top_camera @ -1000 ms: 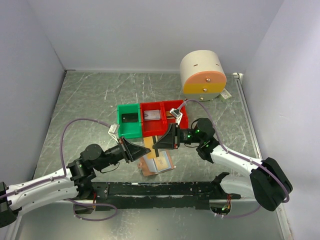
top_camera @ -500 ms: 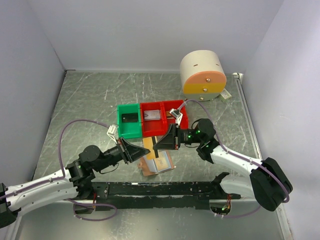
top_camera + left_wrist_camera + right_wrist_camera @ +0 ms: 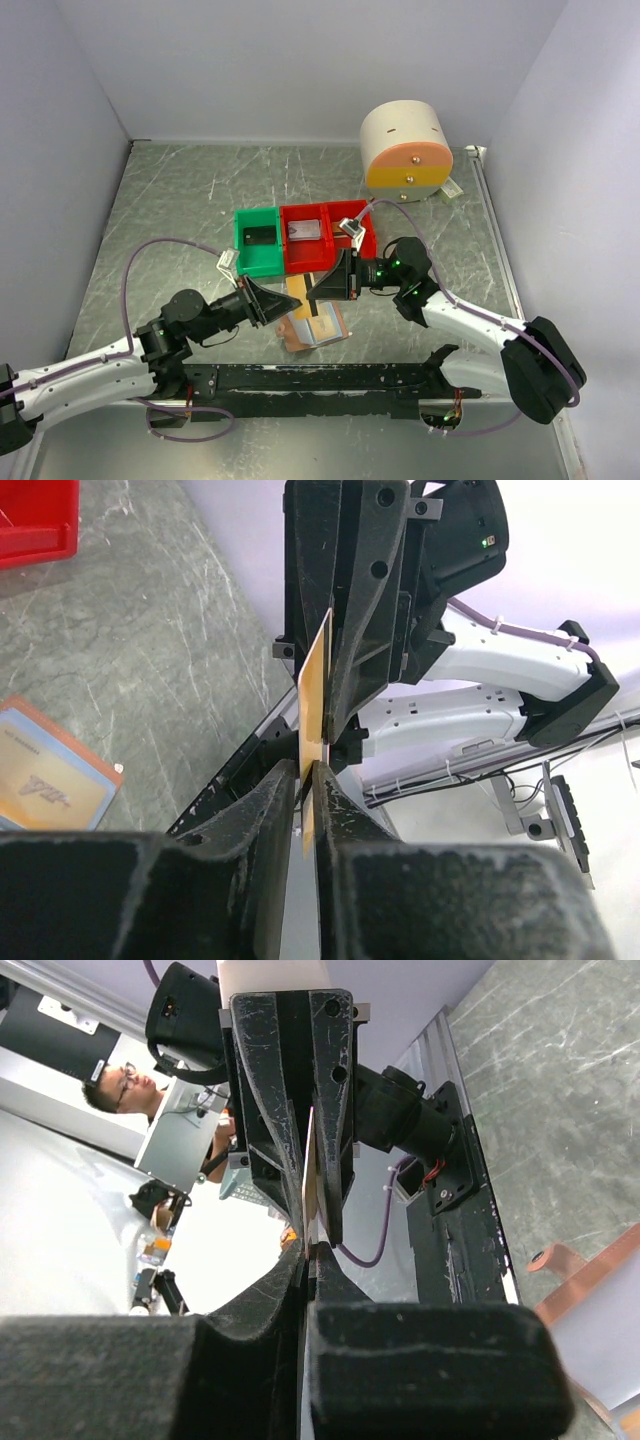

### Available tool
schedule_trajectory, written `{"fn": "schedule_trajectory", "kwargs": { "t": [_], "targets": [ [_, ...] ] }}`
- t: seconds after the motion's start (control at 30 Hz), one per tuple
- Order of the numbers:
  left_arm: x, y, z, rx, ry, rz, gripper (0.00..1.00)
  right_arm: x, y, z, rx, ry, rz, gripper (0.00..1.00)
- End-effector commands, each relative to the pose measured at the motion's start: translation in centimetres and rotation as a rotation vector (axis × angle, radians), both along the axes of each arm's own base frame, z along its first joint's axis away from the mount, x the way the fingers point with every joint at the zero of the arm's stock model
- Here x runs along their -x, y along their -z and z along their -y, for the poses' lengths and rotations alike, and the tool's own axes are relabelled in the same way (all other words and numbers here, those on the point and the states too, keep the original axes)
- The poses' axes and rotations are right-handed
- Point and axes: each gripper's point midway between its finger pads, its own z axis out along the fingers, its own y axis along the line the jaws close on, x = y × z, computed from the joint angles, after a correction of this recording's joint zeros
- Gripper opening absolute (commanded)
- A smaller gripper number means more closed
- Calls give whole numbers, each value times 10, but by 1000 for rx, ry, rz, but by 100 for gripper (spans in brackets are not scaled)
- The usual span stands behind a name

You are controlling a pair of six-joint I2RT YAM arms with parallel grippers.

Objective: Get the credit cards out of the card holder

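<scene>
A gold-brown credit card is held flat in the air between my two grippers, which meet tip to tip above the card holder. My right gripper is shut on the card's edge. My left gripper has its jaws slightly apart, and the card's other end sits loosely between them. The tan card holder lies open on the table, pale lining up. A dark card lies in the green bin and a silver-grey card in the red bin.
A second red bin adjoins the first on its right. A big cream cylinder with an orange band stands at the back right. The black base rail runs along the near edge, and walls close in three sides.
My right gripper has shut on the gold card. My left jaws have just parted a little round it. Both arms have hardly moved.
</scene>
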Motion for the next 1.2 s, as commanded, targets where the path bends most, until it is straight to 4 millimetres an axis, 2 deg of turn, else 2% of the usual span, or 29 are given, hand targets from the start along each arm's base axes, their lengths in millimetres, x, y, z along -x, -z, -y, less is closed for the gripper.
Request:
{"fn": "schedule_trajectory", "kwargs": {
  "t": [0.0,0.17,0.3,0.33,0.37,0.7,0.9,1.03,1.17],
  "targets": [
    [4,-2,1,-1,22,0,29,1,-14,0,-30,1,54,0],
    [3,1,-3,-13,4,-19,61,-8,-10,-2,12,47,74,0],
    [-3,13,-13,-75,-53,-66,83,-23,-5,-3,92,118,122,0],
    [-5,18,-17,-99,-74,-82,98,-27,-3,-2,112,140,146,0],
    [-6,22,-20,-116,-89,-95,100,-31,-2,-2,133,159,156,0],
    [-16,53,-51,-315,-234,-200,100,-64,-2,8,260,334,272,0],
    [-28,72,-77,-562,-345,-230,99,-84,-8,17,319,438,378,0],
    [-37,82,-86,-686,-406,-253,100,-99,-10,33,383,543,459,0],
    [-51,78,-85,-719,-399,-227,100,-111,-10,51,440,648,526,0]
  ]
}}
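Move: Both hands are at the yellow card: the right grips it, its middle about 3 cm to that hand's left and 1 cm back; from the left hand it is 3 cm right, 2 cm ahead. From the right hand, the right red bin lies roughly 21 cm ahead, 9 cm right; the left red bin 20 cm ahead, 3 cm left, both some 19 cm lower. The card holder is about 21 cm below, 1 cm back and 1 cm left. Left lets go, backing down-left, while right carries the yellow card some 9 cm forward towards the red bins. ##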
